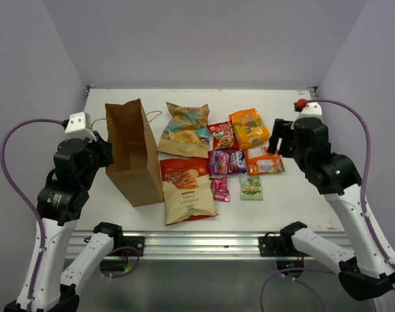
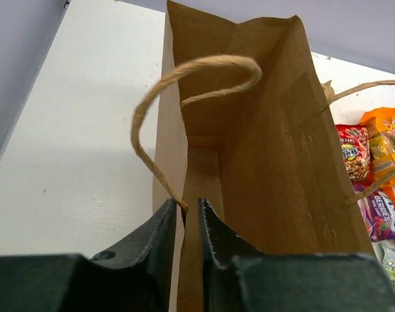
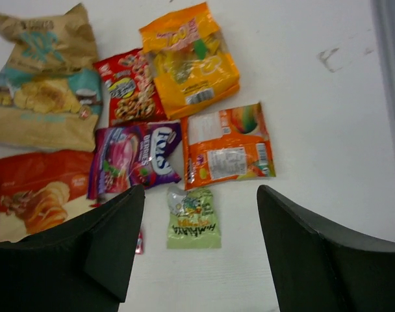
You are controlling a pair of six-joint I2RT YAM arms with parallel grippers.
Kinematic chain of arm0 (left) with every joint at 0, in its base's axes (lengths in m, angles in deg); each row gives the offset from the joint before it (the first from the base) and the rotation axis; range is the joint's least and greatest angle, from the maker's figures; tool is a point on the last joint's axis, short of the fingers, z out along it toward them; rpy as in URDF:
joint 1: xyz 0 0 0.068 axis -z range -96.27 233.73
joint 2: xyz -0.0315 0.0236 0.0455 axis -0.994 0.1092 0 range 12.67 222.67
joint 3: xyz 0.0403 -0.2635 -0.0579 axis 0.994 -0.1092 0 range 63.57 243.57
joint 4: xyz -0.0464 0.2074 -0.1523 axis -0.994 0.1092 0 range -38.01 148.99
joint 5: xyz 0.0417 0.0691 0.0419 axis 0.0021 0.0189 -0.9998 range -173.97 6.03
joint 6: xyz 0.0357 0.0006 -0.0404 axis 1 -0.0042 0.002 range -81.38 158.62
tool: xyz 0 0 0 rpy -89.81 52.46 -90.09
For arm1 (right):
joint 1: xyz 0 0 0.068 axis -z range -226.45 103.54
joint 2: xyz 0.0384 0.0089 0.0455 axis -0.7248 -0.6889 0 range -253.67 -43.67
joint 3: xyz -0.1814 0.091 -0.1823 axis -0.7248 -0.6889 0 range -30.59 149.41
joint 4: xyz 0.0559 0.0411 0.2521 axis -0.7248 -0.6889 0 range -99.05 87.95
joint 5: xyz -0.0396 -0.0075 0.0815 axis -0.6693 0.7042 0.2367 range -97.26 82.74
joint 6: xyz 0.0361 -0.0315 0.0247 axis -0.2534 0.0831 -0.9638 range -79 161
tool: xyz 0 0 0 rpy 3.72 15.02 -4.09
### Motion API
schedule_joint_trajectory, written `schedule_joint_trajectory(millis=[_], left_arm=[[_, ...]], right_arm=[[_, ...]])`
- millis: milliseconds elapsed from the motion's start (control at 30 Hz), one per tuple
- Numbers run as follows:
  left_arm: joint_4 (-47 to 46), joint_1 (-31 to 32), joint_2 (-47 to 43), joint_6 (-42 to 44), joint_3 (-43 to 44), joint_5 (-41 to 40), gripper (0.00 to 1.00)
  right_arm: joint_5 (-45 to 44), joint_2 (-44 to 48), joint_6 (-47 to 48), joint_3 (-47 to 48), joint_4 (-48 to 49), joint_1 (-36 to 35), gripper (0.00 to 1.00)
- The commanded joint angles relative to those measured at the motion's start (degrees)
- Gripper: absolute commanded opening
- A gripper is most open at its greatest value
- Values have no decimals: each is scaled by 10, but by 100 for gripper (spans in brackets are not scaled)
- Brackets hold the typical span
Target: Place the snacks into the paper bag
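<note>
The brown paper bag stands upright and open at the left of the table. My left gripper straddles the bag's near rim by a handle's root, its jaws narrowly apart and not pinching the paper. The snacks lie flat to the right of the bag: a tan-blue chip bag, an orange-cream chip bag, and red, yellow-orange, purple, orange, green and pink packets. My right gripper hovers open up and to the right of the green packet, holding nothing.
The white table ends at a metal rail along its near edge. Grey walls close in the back and both sides. The bag's twisted handle arches up just past my left fingers.
</note>
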Motion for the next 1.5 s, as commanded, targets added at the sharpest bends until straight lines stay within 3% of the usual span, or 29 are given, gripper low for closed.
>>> schedule_joint_trajectory(millis=[0,33,133,267,633,1200,1233,1333,1367,1400,1467], left_arm=[[1,3,5,-1,-6,-2,20],[1,3,6,-1,-7,-2,16],[0,3,10,-1,-14,2,1],[-8,3,5,0,-26,11,0],[-17,3,2,6,-39,12,0],[-28,3,-19,16,-46,4,0],[-29,3,-20,15,-46,6,0],[-35,3,-22,19,-47,9,0],[-40,3,-22,20,-47,11,0],[-42,4,-23,20,-47,15,0],[-49,3,-24,21,-47,15,0]], right_arm=[[157,0,4,-50,54,1,73],[225,-1,-2,-81,69,1,74],[306,-2,-33,-160,138,0,75],[359,2,-79,-239,206,-34,75],[325,-41,-187,-361,350,-177,69],[332,-245,-219,-400,519,-232,61],[335,-252,-220,-401,534,-237,54],[340,-281,-224,-400,554,-244,22],[340,-288,-224,-400,556,-246,6],[335,-290,-224,-399,557,-248,0],[332,-290,-221,-400,555,-248,0]])
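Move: The CASSAVA CHIPS bag lies about 31 cm to the right hand's left, 5 cm back and nearly 30 cm below. Nearer that hand are the pink pack, 20 cm left and 4 cm back, and the purple BERRIES pack, 17 cm left and 5 cm ahead; the tan snack bag lies some 22 cm beyond the chips. The left hand has the paper bag's left handle at its half-open fingertips, about 2 cm ahead and 1 cm above; the paper bag itself stands about 9 cm right, 4 cm ahead, its middle 17 cm below. Down and left together sweeps the right hand, nearly 30 cm lower and 25 cm across, drawing back about 7 cm early on, towards the chips bag's right edge; its wrist turns some 35 degrees counter-clockwise and tips further down, then its fingers shut on that edge. Meanwhile the left hand stays put and pinches the paper bag's handle shut between its fingertips. ##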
